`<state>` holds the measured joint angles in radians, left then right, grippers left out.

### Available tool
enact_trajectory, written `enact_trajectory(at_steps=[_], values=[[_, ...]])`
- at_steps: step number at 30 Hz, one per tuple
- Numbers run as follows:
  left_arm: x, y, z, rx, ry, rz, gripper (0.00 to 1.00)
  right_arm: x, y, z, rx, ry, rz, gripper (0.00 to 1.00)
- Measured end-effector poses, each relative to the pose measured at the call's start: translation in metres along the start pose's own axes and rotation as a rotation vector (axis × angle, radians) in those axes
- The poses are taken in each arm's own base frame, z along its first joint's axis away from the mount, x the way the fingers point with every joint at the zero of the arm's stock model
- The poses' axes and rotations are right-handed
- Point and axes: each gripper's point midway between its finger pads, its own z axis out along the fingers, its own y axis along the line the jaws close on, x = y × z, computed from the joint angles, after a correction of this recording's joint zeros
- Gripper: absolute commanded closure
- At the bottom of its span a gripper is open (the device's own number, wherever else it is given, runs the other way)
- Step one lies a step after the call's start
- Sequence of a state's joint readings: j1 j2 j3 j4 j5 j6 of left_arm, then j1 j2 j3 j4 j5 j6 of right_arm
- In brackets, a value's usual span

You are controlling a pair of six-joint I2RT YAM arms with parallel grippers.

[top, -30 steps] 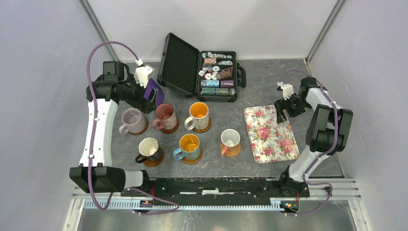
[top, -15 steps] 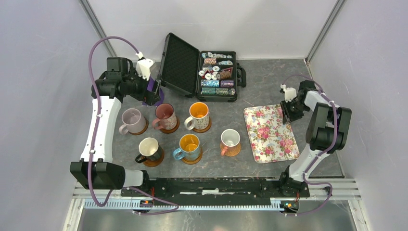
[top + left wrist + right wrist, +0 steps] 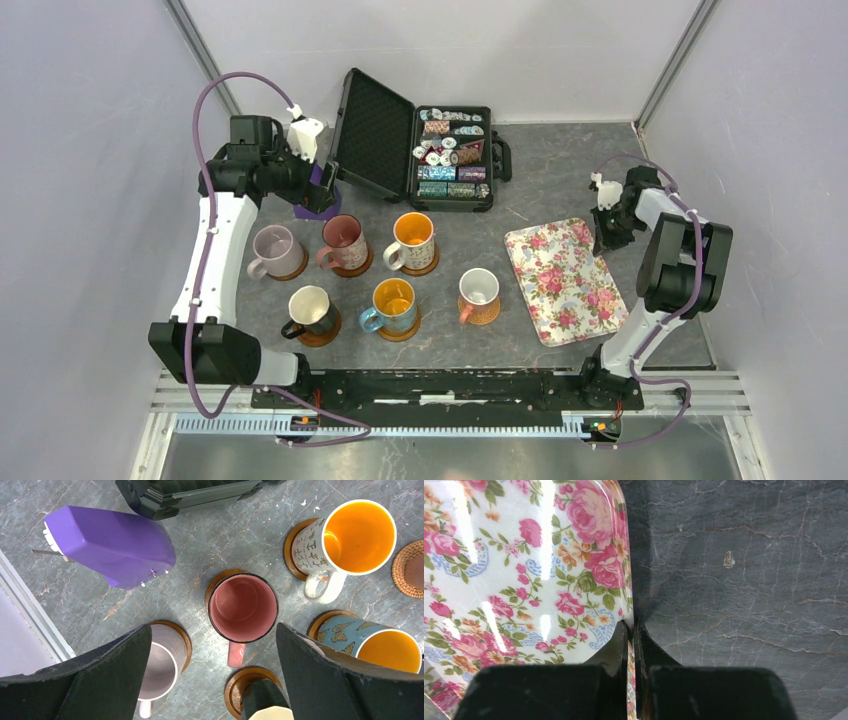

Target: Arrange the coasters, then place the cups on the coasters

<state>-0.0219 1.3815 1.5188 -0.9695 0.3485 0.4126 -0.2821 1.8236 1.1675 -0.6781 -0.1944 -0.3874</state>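
Observation:
Six cups stand on coasters in two rows. The back row holds the lilac cup (image 3: pixel 277 249), the pink cup (image 3: pixel 343 237) and the floral cup with orange inside (image 3: pixel 414 237). The front row holds the black cup (image 3: pixel 311 307), the blue cup (image 3: pixel 393 302) and the white-pink cup (image 3: pixel 479 291) on the tan patterned coaster (image 3: pixel 487 314). My left gripper (image 3: pixel 316 196) hangs open above the back-left cups, with the pink cup (image 3: pixel 243 607) below its spread fingers and nothing held. My right gripper (image 3: pixel 633 626) is shut on the right rim of the floral tray (image 3: pixel 524 555).
An open black case (image 3: pixel 415 140) of poker chips lies at the back centre. A purple block (image 3: pixel 111 545) sits by the case near the left gripper. The floral tray (image 3: pixel 565 282) lies right of the cups. Walls close in on both sides.
The right gripper has shut on the tray's right rim, and the tray has shifted slightly right and turned. The left gripper has drawn back toward the case and stayed open.

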Motion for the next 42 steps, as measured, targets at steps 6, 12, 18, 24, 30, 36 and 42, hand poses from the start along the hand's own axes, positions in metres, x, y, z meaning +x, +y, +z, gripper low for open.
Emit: enact_trajectory(at_steps=[6, 12, 18, 24, 30, 36, 42], values=[[0.002, 0.002, 0.004, -0.002, 0.013, -0.004, 0.00, 0.001, -0.002, 0.000, -0.021, -0.021, 0.090, 1.00], [0.004, 0.005, 0.013, 0.007, 0.033, -0.012, 0.00, 0.002, -0.003, 0.000, -0.014, -0.062, 0.191, 1.00], [0.000, 0.008, 0.019, 0.010, 0.036, -0.011, 0.00, 0.003, -0.003, -0.001, 0.003, -0.086, 0.221, 0.77], [-0.004, 0.008, 0.020, 0.012, 0.034, -0.007, 0.00, 0.006, -0.001, -0.003, 0.019, -0.101, 0.244, 0.38], [-0.015, 0.016, 0.019, -0.009, 0.043, -0.017, 0.00, 0.011, -0.001, -0.008, 0.027, -0.095, 0.241, 0.17], [-0.034, 0.032, 0.018, -0.032, 0.090, -0.072, 0.00, 0.003, -0.005, -0.021, 0.008, -0.108, 0.198, 0.00], [-0.049, 0.075, 0.017, -0.051, 0.074, -0.254, 0.00, -0.072, -0.022, -0.073, 0.005, -0.307, 0.071, 0.02]])
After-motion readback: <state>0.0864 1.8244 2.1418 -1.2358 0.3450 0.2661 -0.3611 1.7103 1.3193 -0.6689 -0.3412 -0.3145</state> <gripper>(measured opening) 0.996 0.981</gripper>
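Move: The floral tray's right rim, towards its far corner, is already between the right hand's shut fingers; the tray's middle lies about 8 cm back and 8 cm left of that hand, barely below it. Some 29 cm left and 11 cm back stands the pink-handled cup on its woven coaster, and the chip case lies roughly 22 cm ahead and 36 cm left. From the left hand the tray's middle is about 61 cm right, 9 cm back and 25 cm down. The tray's rim stays pinched while the right hand turns clockwise almost on the spot, some 15 degrees, to square the tray; then the fingers open wide, let go with a slight draw back, and the hand rises about 9 cm and goes forward, tipping forward. The open left hand dips slightly, then moves forward some 8 cm and left, away from the tray, rising late. ##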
